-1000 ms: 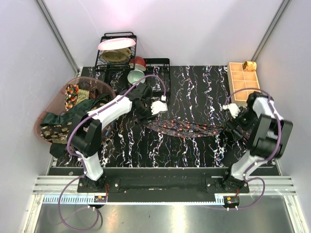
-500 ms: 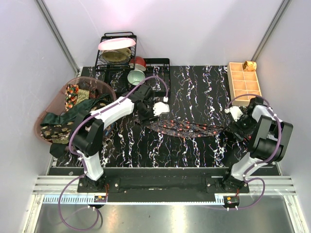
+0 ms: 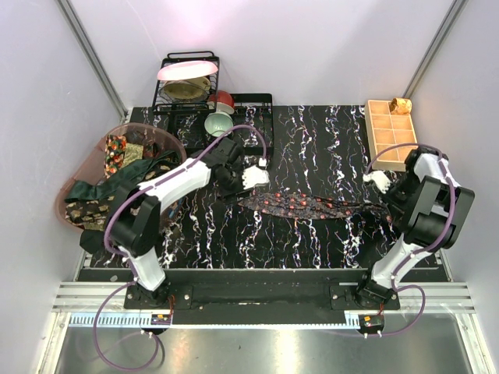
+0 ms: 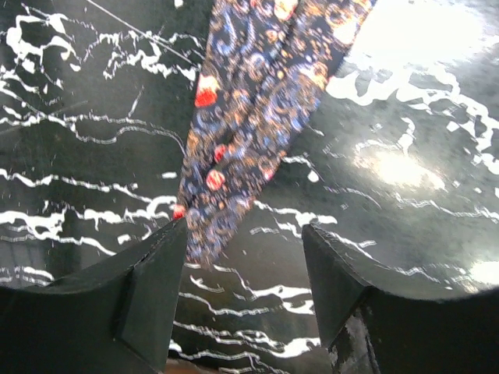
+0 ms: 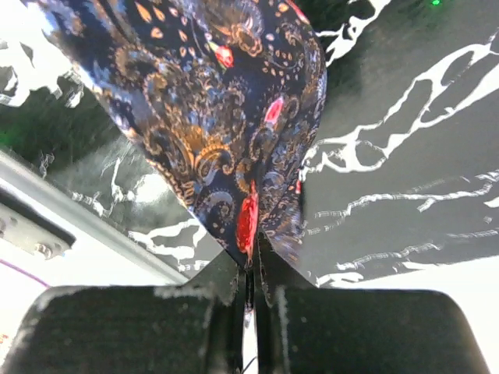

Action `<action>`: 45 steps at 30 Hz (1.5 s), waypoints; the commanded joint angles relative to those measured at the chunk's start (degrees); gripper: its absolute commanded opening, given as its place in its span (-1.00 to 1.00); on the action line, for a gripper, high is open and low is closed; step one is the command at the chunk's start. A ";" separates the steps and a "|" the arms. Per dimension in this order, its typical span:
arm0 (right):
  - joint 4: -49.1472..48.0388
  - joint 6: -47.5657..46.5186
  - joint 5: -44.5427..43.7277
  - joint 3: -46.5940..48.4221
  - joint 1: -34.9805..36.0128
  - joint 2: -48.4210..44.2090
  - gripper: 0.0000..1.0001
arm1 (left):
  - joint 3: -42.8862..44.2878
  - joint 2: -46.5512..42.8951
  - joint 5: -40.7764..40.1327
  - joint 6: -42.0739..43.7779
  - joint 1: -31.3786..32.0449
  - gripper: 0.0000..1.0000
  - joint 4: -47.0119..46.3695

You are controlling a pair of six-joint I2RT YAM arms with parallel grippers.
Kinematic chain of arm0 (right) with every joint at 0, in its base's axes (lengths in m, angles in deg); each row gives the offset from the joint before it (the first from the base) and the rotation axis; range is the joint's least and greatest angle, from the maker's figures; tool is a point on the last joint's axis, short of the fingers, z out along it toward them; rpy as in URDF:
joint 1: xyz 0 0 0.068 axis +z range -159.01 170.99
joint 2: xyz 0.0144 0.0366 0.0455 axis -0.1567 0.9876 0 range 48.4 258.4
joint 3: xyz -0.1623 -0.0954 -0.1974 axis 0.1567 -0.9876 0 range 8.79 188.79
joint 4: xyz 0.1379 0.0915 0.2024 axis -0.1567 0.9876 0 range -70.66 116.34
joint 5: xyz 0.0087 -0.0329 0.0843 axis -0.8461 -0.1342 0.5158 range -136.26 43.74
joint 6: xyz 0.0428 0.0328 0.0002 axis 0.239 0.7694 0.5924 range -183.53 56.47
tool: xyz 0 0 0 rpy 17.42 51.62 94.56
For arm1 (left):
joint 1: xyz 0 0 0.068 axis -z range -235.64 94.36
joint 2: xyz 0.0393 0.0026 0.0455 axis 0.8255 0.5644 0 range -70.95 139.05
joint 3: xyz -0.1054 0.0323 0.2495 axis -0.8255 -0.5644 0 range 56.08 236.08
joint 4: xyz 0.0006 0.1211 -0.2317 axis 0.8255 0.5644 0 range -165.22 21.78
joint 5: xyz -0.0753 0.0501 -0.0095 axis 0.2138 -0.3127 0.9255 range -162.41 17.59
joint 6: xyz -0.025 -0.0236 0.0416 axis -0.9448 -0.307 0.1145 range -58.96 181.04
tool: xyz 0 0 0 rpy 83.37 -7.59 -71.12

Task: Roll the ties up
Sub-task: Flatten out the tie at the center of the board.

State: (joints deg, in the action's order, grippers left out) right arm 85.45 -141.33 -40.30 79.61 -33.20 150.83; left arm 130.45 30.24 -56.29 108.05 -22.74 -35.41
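A dark tie with small red dots (image 3: 312,206) lies stretched across the middle of the black marbled table. My right gripper (image 3: 387,204) is at the tie's right end. In the right wrist view the gripper (image 5: 253,269) is shut on the pointed tip of the tie (image 5: 226,117). My left gripper (image 3: 236,189) hovers at the tie's left end. In the left wrist view it (image 4: 245,249) stands open, and the narrow end of the tie (image 4: 249,132) reaches down beside the left finger (image 4: 148,288). More ties (image 3: 101,195), dark green and patterned, lie in the pink basket (image 3: 156,134) on the left.
A black dish rack (image 3: 187,86) with plates stands at the back left, with a red bowl (image 3: 224,100) and a green bowl (image 3: 218,123) beside it. A tan gridded tray (image 3: 392,132) sits at the back right, a small brown object (image 3: 401,105) in its far corner.
My right gripper has shut on the tie's pointed right end and drawn slightly right. The left gripper has shifted a little over the tie's left end and stays open.
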 commanded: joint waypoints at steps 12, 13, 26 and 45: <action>27.50 -3.76 -3.14 9.32 -1.13 23.86 -1.00 | -5.37 -7.58 2.51 0.37 0.14 0.24 0.27; 27.58 -3.76 -3.06 9.85 -1.04 24.13 -1.00 | -5.55 -7.67 2.69 0.37 0.05 0.24 0.00; 27.85 -7.02 2.21 -14.93 7.65 -3.11 -1.00 | -11.26 -11.98 4.62 0.02 -0.03 0.26 -6.33; 27.67 -8.86 2.04 9.58 2.83 18.50 -1.00 | -13.99 -13.39 4.71 0.02 -0.03 0.25 -5.80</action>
State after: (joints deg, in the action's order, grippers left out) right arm 97.78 -147.61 -36.52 84.71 -29.70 166.70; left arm 117.32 17.91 -53.29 107.74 -22.74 -39.72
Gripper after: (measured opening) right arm 0.020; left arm 0.627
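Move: The tie lies spread crosswise, its right end pinched in the right hand; its middle is about 27 cm to that hand's left, level with it and 4 cm below. The wooden tray stands some 23 cm ahead of the right hand and 5 cm left. From the open left hand, the tie's middle is about 27 cm right, 4 cm back and 7 cm lower; the tie's left end is only some 3 cm right, 1 cm ahead and 7 cm below. The tie's right end stays pinched while the right hand draws it back 6 cm and down 4, tilting its fingers some 30 degrees towards the base. After a short stop it swings back and left while rising, then returns about 8 cm forward, with some right and down. The empty left hand, still open, retreats roughly 4 cm back and slightly left, clear of the tie's left end. ##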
